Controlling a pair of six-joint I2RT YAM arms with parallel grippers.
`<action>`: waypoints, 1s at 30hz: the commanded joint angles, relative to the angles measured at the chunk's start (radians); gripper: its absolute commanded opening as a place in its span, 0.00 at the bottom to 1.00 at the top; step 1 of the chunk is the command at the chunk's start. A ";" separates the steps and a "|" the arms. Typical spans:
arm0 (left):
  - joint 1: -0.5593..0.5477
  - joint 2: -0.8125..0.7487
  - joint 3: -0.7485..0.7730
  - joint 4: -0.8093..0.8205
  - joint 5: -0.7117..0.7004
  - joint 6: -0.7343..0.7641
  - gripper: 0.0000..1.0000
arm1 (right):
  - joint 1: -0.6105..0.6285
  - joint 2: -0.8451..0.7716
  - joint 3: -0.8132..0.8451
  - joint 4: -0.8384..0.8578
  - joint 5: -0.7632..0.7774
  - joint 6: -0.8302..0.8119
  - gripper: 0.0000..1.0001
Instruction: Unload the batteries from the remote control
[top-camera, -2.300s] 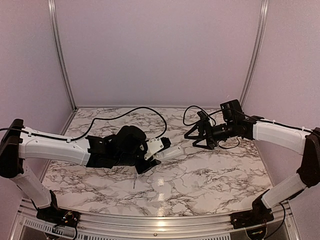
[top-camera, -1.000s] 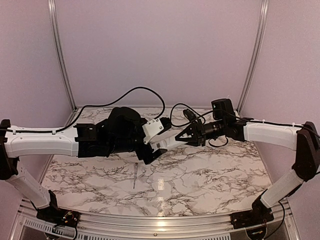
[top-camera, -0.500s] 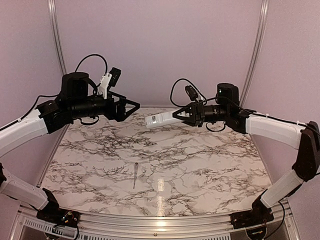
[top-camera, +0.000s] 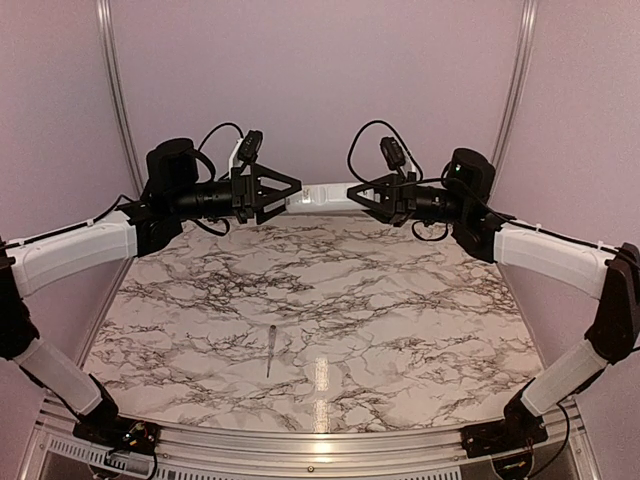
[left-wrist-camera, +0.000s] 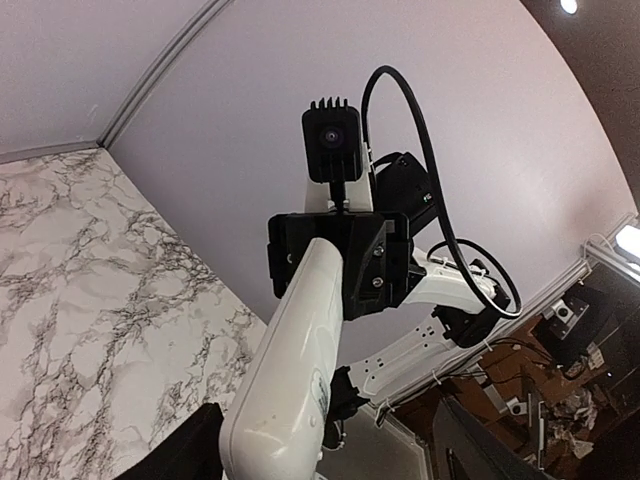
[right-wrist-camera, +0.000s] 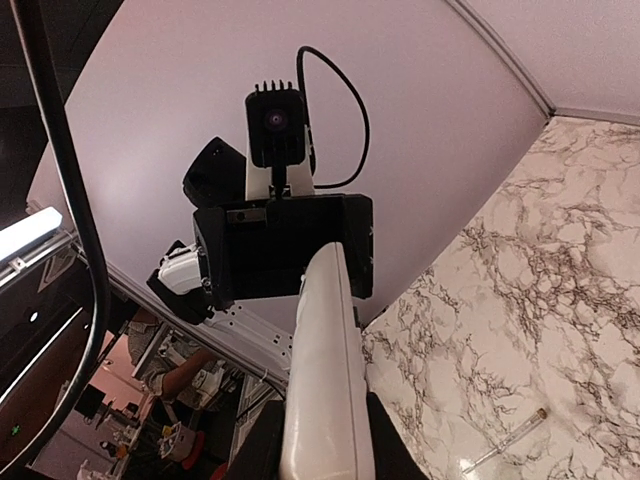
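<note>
The white remote control (top-camera: 318, 197) hangs level in the air, high above the marble table, between my two grippers. My right gripper (top-camera: 358, 197) is shut on its right end; in the right wrist view both fingers (right-wrist-camera: 265, 445) press the sides of the remote control (right-wrist-camera: 325, 350). My left gripper (top-camera: 288, 195) faces it, open, with the remote's left end between its jaws. In the left wrist view the remote control (left-wrist-camera: 300, 360) runs up from between the wide-set fingers (left-wrist-camera: 185, 450), with a clear gap on the right side. No batteries show.
A thin pale pen-like tool (top-camera: 271, 350) lies on the marble table (top-camera: 400, 320) near the front, also seen in the right wrist view as the tool (right-wrist-camera: 505, 440). Purple walls and metal corner rails close in the back and sides.
My left arm has risen until its open jaws sit around the remote's free end. My right arm has lifted the remote slightly higher and level.
</note>
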 joint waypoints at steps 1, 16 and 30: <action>0.002 0.063 0.067 0.209 0.104 -0.167 0.72 | 0.007 -0.025 0.058 0.067 -0.008 0.028 0.11; 0.001 0.154 0.114 0.270 0.180 -0.232 0.52 | 0.008 0.004 0.086 0.085 -0.035 0.048 0.10; -0.025 0.201 0.152 0.243 0.186 -0.223 0.35 | 0.007 0.023 0.094 0.045 -0.050 0.024 0.10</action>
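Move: The remote hangs level in the air, its right end held in my right fingers, so its middle is about 5 cm to the left of that hand and at the same height. From my open left hand the remote's middle lies some 8 cm to the right, roughly level with it and perhaps 1 cm farther forward. The remote's free left end is right at the left fingertips. Nothing else stands close to either hand. My left hand slides on to the right, about 3 cm, over the free end of the remote, rising a couple of centimetres early on and sinking back slightly. As it goes I turn it some 10 degrees clockwise and bring its fingers from well open to under half open around that end. Meanwhile my right hand keeps its grip on the other end and lifts the remote about 2 cm. ##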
